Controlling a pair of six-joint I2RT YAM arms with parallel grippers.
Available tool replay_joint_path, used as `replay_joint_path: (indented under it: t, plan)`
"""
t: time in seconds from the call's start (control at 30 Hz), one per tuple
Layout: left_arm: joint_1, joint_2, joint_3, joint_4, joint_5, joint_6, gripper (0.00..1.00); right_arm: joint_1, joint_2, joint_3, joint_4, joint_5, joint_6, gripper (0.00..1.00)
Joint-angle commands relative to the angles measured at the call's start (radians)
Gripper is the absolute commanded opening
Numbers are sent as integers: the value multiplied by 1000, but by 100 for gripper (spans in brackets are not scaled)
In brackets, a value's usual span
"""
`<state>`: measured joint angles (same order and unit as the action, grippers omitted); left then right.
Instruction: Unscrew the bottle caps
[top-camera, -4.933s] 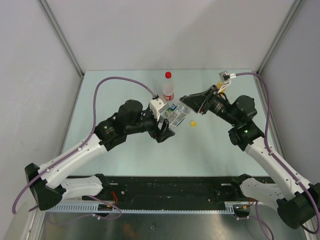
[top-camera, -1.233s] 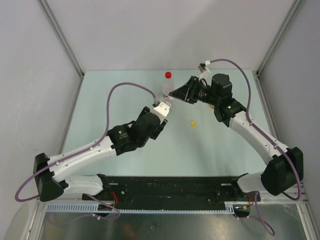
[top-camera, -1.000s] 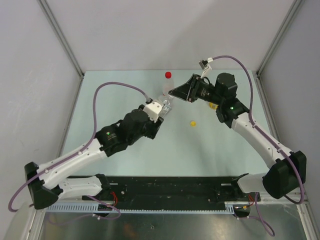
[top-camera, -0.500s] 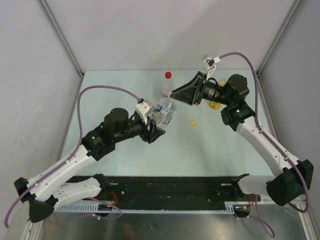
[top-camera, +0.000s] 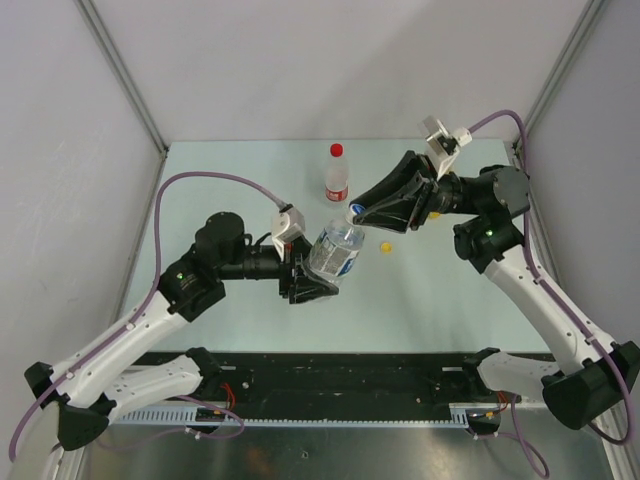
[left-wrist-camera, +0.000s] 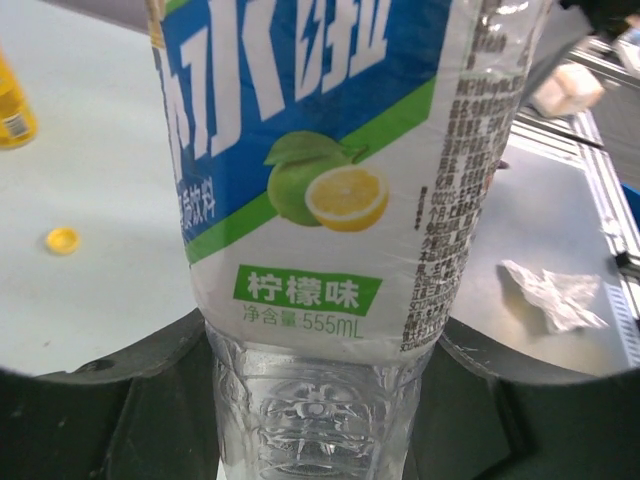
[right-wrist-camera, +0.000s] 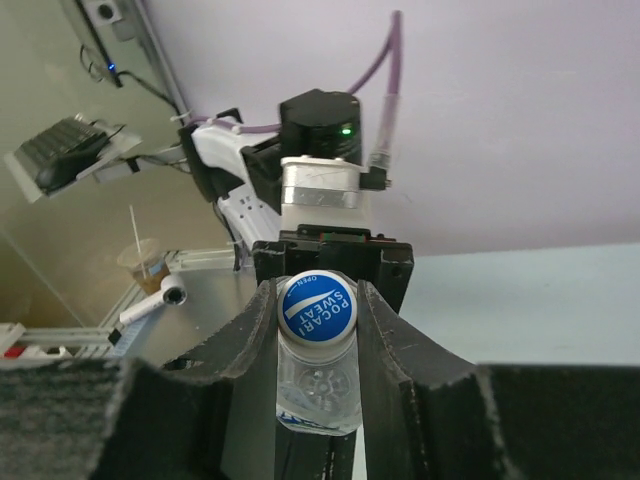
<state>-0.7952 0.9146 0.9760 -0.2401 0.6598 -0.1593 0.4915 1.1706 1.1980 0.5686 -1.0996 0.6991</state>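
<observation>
My left gripper (top-camera: 313, 278) is shut on the lower body of the clear bottle with the blue-white label (top-camera: 336, 250), holding it tilted above the table. The same bottle (left-wrist-camera: 330, 170) fills the left wrist view, with the left gripper (left-wrist-camera: 322, 395) round its ribbed base. My right gripper (top-camera: 356, 213) is shut on this bottle's cap (right-wrist-camera: 317, 308), white-sided with a blue printed top, pinched between both fingers of the right gripper (right-wrist-camera: 317, 300). A red-capped bottle (top-camera: 337, 178) stands upright at the back. A loose yellow cap (top-camera: 385, 246) lies on the table.
A bottle of yellow-orange liquid (left-wrist-camera: 12, 105) stands at the left edge of the left wrist view, with the yellow cap (left-wrist-camera: 62, 240) near it. Grey walls close the table's back and sides. A metal rail with a crumpled white scrap (left-wrist-camera: 552, 292) runs along the near edge.
The left arm has carried the blue-labelled bottle away from the red-capped bottle toward the table's middle and tilted it. The right gripper has come along at the bottle's cap.
</observation>
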Motion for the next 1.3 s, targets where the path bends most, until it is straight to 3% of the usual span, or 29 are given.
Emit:
replay_joint_path:
  t: [0.0,0.17,0.33,0.4,0.57,0.87,0.97,1.27]
  plan:
    - [-13,3,84,142,279,0,25,33,-14,14,53,-103,-5,0]
    - [-12,9,89,151,327,1,25,42,-34,14,30,-113,-54,0]
    - [-10,3,71,151,249,0,25,43,-47,14,-33,-55,-104,1]
    - [-7,-3,53,152,180,-1,25,40,-55,15,-82,-13,-134,10]
    - [11,-2,17,129,25,15,22,19,-67,14,-157,74,-162,47]
    - [12,67,25,-17,-290,95,15,-13,-68,14,-207,184,-171,93]
    - [13,68,26,-49,-391,113,14,-26,-64,15,-246,245,-171,98]
    - [-77,75,48,-144,-821,180,14,-86,-5,15,-318,376,-40,99]
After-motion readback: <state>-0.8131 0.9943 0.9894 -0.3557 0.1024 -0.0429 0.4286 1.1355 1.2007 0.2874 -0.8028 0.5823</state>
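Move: The right fingers already pinch the blue-topped cap, which sits right at that hand's point. From the left hand, shut around the bottle's lower part, the cap lies about 15 cm higher, 5 cm to the right and 3 cm ahead. From the right hand, the red-capped bottle stands some 40 cm ahead, 1 cm left and 37 below; the loose yellow cap lies 27 cm ahead, 10 right and 46 below. With the right fingers still pinching the cap and the left keeping its hold on the bottle, both hands draw back about 3.5 cm, the left turning clockwise and the right slightly counter-clockwise. Then the right fingers spread wide and let go; both hands swing forward, the left some 12 cm, sinking and turning about 40 degrees counter-clockwise, while the right goes about 10 cm forward, turning clockwise. ##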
